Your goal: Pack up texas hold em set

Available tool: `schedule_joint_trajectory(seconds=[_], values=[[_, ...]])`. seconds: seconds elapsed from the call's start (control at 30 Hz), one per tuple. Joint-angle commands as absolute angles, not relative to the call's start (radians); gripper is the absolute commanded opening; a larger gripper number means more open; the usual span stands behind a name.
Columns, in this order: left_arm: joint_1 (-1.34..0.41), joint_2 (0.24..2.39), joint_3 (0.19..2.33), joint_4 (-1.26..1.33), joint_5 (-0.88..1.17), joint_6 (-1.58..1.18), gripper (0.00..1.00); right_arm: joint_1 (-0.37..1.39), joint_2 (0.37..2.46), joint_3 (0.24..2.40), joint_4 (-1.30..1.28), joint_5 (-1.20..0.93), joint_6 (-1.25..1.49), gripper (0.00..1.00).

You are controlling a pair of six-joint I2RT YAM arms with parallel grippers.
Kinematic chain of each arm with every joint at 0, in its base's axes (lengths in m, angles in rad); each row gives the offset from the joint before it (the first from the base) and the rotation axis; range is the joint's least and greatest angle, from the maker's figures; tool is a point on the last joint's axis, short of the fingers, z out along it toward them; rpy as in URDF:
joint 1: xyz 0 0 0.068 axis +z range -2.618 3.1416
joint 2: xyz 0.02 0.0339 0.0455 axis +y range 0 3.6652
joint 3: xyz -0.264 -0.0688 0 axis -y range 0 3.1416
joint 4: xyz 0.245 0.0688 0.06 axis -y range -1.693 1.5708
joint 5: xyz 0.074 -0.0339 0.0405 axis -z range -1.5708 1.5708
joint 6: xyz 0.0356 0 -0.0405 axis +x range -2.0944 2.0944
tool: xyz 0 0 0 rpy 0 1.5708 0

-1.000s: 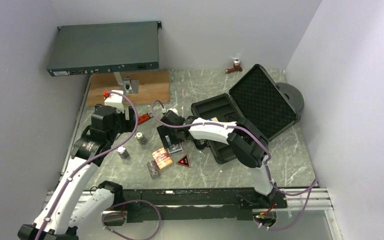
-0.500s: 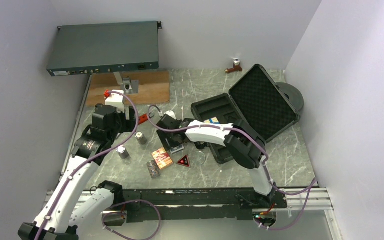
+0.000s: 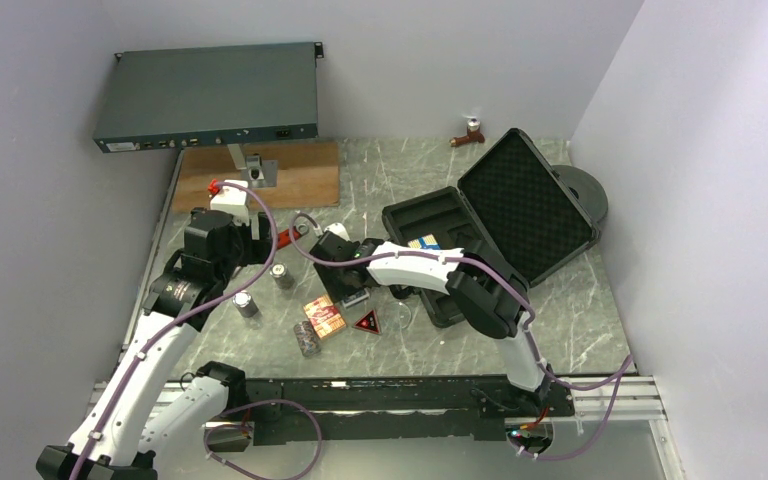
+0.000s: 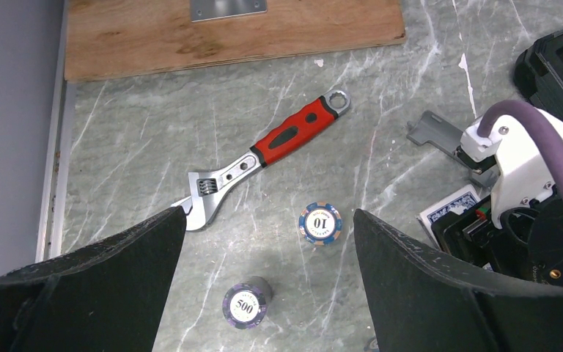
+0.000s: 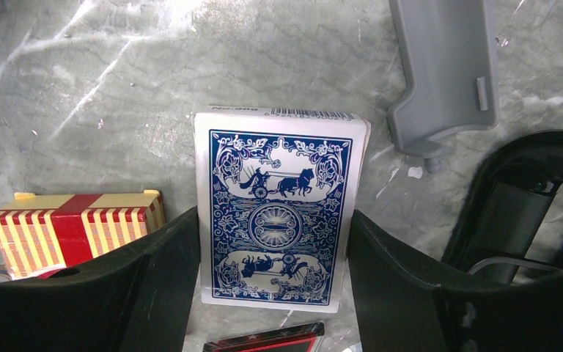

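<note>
The black case [image 3: 446,296] lies open at centre right, its foam-lined lid [image 3: 525,205] leaning back, with a blue-yellow card box [image 3: 423,241] in one slot. My right gripper [image 5: 275,220] is low over the table left of the case. Its fingers press both long sides of the blue card box [image 5: 275,213], which lies flat. A red-orange card box [image 5: 73,231] lies beside it, and the red triangle [image 3: 367,322] sits just in front. My left gripper [image 4: 269,216] hangs open above two grey chip stacks [image 4: 320,223] [image 4: 248,306], touching neither. A third stack [image 3: 307,338] lies on its side nearer the front.
A red-handled wrench [image 4: 271,150] lies on the marble behind the chips. A grey plastic bracket [image 5: 443,66] lies just beyond the blue box. A wooden board [image 3: 260,175] and a rack unit [image 3: 210,95] fill the back left. A dark spool [image 3: 580,190] sits behind the lid.
My right gripper has slid a little left over the blue card box, and its jaws have narrowed onto the box's sides. The left arm has stayed still.
</note>
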State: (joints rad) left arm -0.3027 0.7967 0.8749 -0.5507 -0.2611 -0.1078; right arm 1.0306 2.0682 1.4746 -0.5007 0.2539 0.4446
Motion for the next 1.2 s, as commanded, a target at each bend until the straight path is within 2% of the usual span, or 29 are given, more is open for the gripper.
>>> schedule_joint_trajectory(seconds=[0.0, 0.23, 0.43, 0.6, 0.87, 0.97, 1.07, 1.17], values=[[-0.305, 0.793, 0.904, -0.531, -0.278, -0.1, 0.91, 1.039, 2.029, 1.511, -0.56, 0.268, 0.409, 0.14], [-0.305, 0.786, 0.897, -0.524, -0.286, -0.101, 0.91, 1.039, 1.935, 1.543, -0.578, 0.249, 0.363, 0.08], [-0.305, 0.797, 0.903, -0.531, -0.277, -0.104, 0.91, 1.031, 1.861, 1.565, -0.618, 0.324, 0.288, 0.0], [-0.305, 0.785, 0.899, -0.526, -0.27, -0.104, 0.92, 0.977, 1.783, 1.523, -0.643, 0.395, 0.196, 0.0], [-0.305, 0.78, 0.895, -0.52, -0.269, -0.104, 0.91, 0.839, 1.576, 1.318, -0.531, 0.348, 0.13, 0.0], [-0.305, 0.783, 0.898, -0.522, -0.251, -0.106, 0.91, 0.845, 1.537, 1.251, -0.482, 0.328, -0.04, 0.0], [-0.305, 0.785, 0.899, -0.524, -0.25, -0.105, 0.91, 0.848, 1.558, 1.282, -0.552, 0.321, -0.083, 0.0], [-0.305, 0.784, 0.894, -0.519, -0.265, -0.104, 0.91, 0.804, 1.528, 1.288, -0.558, 0.227, -0.037, 0.0]])
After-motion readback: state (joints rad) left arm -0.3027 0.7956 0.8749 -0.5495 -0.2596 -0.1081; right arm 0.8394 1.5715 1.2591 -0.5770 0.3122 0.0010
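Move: About 27 cm to the right and 12 cm ahead of the right hand, which already pinches the blue card deck at table level, is the case's empty card recess. The Texas hold'em box lies in the case some 18 cm right and 8 cm ahead of the hand; the case handle is 11 cm right, 4 cm ahead; the grey bracket 9 cm ahead, 2 cm right. From the left hand the recess is roughly 45 cm right, 10 cm ahead and 20 cm below. Keeping the blue card deck pinched between its fingers, the right hand lifts it almost straight up at first, then swings right and a little forward towards the case, about 13 cm up and 13 cm right in all. On the way the wrist tips some 15 degrees, pointing the fingers more forward, and the hand ends above the handle side of the case. ##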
